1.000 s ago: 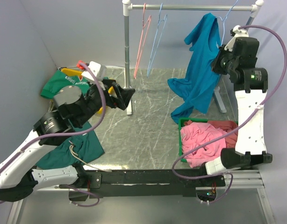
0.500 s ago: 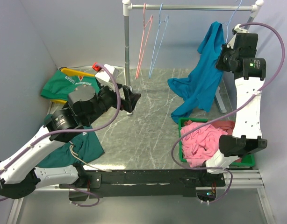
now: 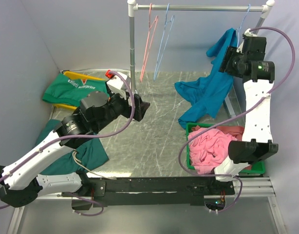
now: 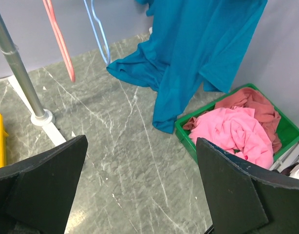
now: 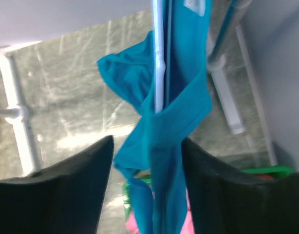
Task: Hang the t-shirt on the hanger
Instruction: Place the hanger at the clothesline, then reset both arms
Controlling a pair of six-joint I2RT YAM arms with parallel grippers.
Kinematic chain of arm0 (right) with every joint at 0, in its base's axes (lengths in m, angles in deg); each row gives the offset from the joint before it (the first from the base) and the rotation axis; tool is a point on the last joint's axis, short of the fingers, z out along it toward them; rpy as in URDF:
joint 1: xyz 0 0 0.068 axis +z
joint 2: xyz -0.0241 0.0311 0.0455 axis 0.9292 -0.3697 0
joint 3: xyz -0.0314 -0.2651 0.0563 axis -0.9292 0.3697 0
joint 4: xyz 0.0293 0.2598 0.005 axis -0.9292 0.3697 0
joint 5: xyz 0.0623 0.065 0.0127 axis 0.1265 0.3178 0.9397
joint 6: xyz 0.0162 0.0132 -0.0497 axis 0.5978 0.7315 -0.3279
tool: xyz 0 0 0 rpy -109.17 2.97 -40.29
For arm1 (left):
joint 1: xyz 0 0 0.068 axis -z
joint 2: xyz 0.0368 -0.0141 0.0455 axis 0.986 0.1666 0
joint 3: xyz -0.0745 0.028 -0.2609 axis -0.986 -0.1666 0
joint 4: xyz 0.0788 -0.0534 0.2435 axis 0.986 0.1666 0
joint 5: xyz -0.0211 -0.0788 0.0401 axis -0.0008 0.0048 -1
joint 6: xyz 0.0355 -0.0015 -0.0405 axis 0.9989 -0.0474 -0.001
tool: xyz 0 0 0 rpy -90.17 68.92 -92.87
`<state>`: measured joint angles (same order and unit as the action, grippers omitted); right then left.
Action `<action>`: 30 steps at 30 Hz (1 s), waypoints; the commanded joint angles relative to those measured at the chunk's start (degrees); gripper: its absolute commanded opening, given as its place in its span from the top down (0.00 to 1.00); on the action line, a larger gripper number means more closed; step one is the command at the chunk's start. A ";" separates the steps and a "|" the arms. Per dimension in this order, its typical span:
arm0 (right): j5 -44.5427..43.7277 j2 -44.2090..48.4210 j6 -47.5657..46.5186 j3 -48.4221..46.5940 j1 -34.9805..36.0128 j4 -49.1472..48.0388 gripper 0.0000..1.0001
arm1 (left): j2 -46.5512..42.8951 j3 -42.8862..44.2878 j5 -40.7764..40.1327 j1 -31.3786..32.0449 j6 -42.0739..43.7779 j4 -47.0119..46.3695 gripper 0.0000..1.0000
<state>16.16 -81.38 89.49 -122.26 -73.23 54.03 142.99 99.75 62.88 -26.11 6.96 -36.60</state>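
Observation:
The teal t-shirt [image 3: 208, 92] hangs bunched from the light blue hanger [image 3: 245, 14], whose hook sits on the rack's rail [image 3: 198, 8] at the far right; the shirt's hem trails to the table. My right gripper [image 3: 228, 57] is up beside the shirt's collar. In the right wrist view it [image 5: 148, 141] is open, with the t-shirt [image 5: 178, 112] and the hanger wire [image 5: 159, 58] hanging between its fingers [image 5: 66, 185]. My left gripper [image 3: 142, 108] hovers over the table's middle, wide open and holding nothing [image 4: 140, 141], facing the t-shirt [image 4: 198, 53].
A pink hanger [image 3: 148, 44] and a spare light blue hanger [image 3: 163, 41] hang near the rack's left post [image 3: 132, 53]. A green bin [image 3: 190, 141] with a pink garment [image 3: 210, 146] stands under the shirt. Dark green cloths [image 3: 71, 90] lie at the left.
My right gripper came down and moved right toward the rail with the shirt, then opened. The left arm came down a little over the table's middle, staying open.

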 commanded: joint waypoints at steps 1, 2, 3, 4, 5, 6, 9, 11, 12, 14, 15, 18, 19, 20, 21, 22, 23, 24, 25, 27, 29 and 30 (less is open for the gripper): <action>-2.76 7.64 1.20 1.09 -0.43 -4.18 0.18 | -0.54 -1.02 1.18 -0.34 -0.72 -3.61 0.00; -2.67 9.47 1.63 2.49 -0.35 -4.71 0.15 | -0.45 -0.93 1.27 -0.34 -1.16 -3.70 0.01; -2.58 10.27 1.81 3.12 -0.34 -5.07 0.10 | -0.54 -0.76 1.36 -0.43 -1.34 -3.79 0.01; -2.32 11.15 2.08 3.47 -0.34 -5.33 0.08 | -0.72 -0.75 1.71 -0.43 -1.60 -3.96 0.01; -2.32 12.55 3.12 3.82 -0.34 -5.07 0.07 | -1.07 -0.84 1.71 -0.51 -1.86 -4.49 0.01; -2.49 13.52 3.65 4.35 -0.34 -4.90 0.04 | -1.24 -1.02 1.63 -0.60 -2.13 -4.67 0.01; -1.88 19.32 4.89 9.26 -0.17 -6.47 0.00 | -2.03 -1.28 1.27 -1.04 -3.45 -4.50 0.04; -1.01 24.05 6.11 13.55 0.44 -8.58 0.00 | -2.30 -1.54 0.75 -1.48 -5.02 -3.97 0.04; -0.65 25.39 6.29 14.80 2.53 -9.37 0.00 | -2.56 -2.33 0.57 -1.66 -5.47 -3.88 0.03; -3.62 28.11 6.56 16.91 8.15 -10.87 0.00 | -3.35 -3.12 0.05 -2.44 -7.13 -3.79 0.04; -6.07 28.56 6.56 17.44 15.40 -11.22 0.00 | -3.61 -4.17 -0.13 -2.88 -7.84 -3.79 0.04; -10.49 30.75 7.52 22.35 26.41 -14.46 0.00 | -5.19 -7.33 0.13 -4.47 -10.30 -4.14 0.04; -11.36 31.54 9.18 24.46 28.38 -17.34 0.00 | -6.07 -8.30 -0.13 -4.73 -11.70 -4.58 0.04; -10.85 33.20 9.98 29.35 30.40 -19.37 0.00 | -6.34 -9.18 -0.39 -5.34 -12.32 -4.67 0.03; -10.67 34.00 10.94 31.84 32.24 -21.05 0.00 | -6.60 -11.19 -0.83 -5.61 -12.85 -4.58 0.04; -11.54 34.53 12.78 34.21 37.14 -24.28 0.00 | -6.87 -12.26 -1.18 -5.87 -14.16 -4.58 0.04; -13.90 35.50 13.50 39.28 39.71 -26.06 0.00 | -6.96 -13.14 -1.36 -6.48 -14.87 -4.15 0.04; -15.31 35.68 14.11 41.60 42.00 -27.73 0.00 | -6.87 -14.63 -1.19 -6.67 -15.48 -3.88 0.04; -16.63 35.68 15.68 43.79 46.46 -30.18 0.00 | -6.78 -15.51 -1.01 -6.67 -16.36 -3.79 0.04; -18.49 35.51 16.84 50.21 49.47 -33.00 0.00 | -6.78 -17.88 -1.89 -6.67 -17.86 -3.44 0.04; -16.31 36.56 18.60 56.69 51.24 -38.71 0.00 | -7.31 -21.12 -3.38 -6.75 -19.96 -4.57 0.04; -15.16 37.17 18.86 58.74 51.51 -42.73 0.00 | -7.83 -22.01 -3.91 -6.67 -20.84 -4.76 0.04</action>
<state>2.10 -45.93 104.14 -71.40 -24.16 25.31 136.59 81.26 61.72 -32.60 -8.82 -39.60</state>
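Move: The t-shirt just let go hangs right before the opening right hand, its middle some 4 cm ahead, 6 cm left and 22 cm below. The clothesline's bar, where the hanger hooks on, is about 12 cm ahead, 6 cm right and 13 cm up; the green basket lies roughly 19 cm back, 6 cm right and 35 cm down. From the left hand the t-shirt is about 22 cm ahead, 30 cm right and 25 cm below. Opening fully, the right hand backs off the t-shirt, then swings left about 25 cm; the left hand sinks. ##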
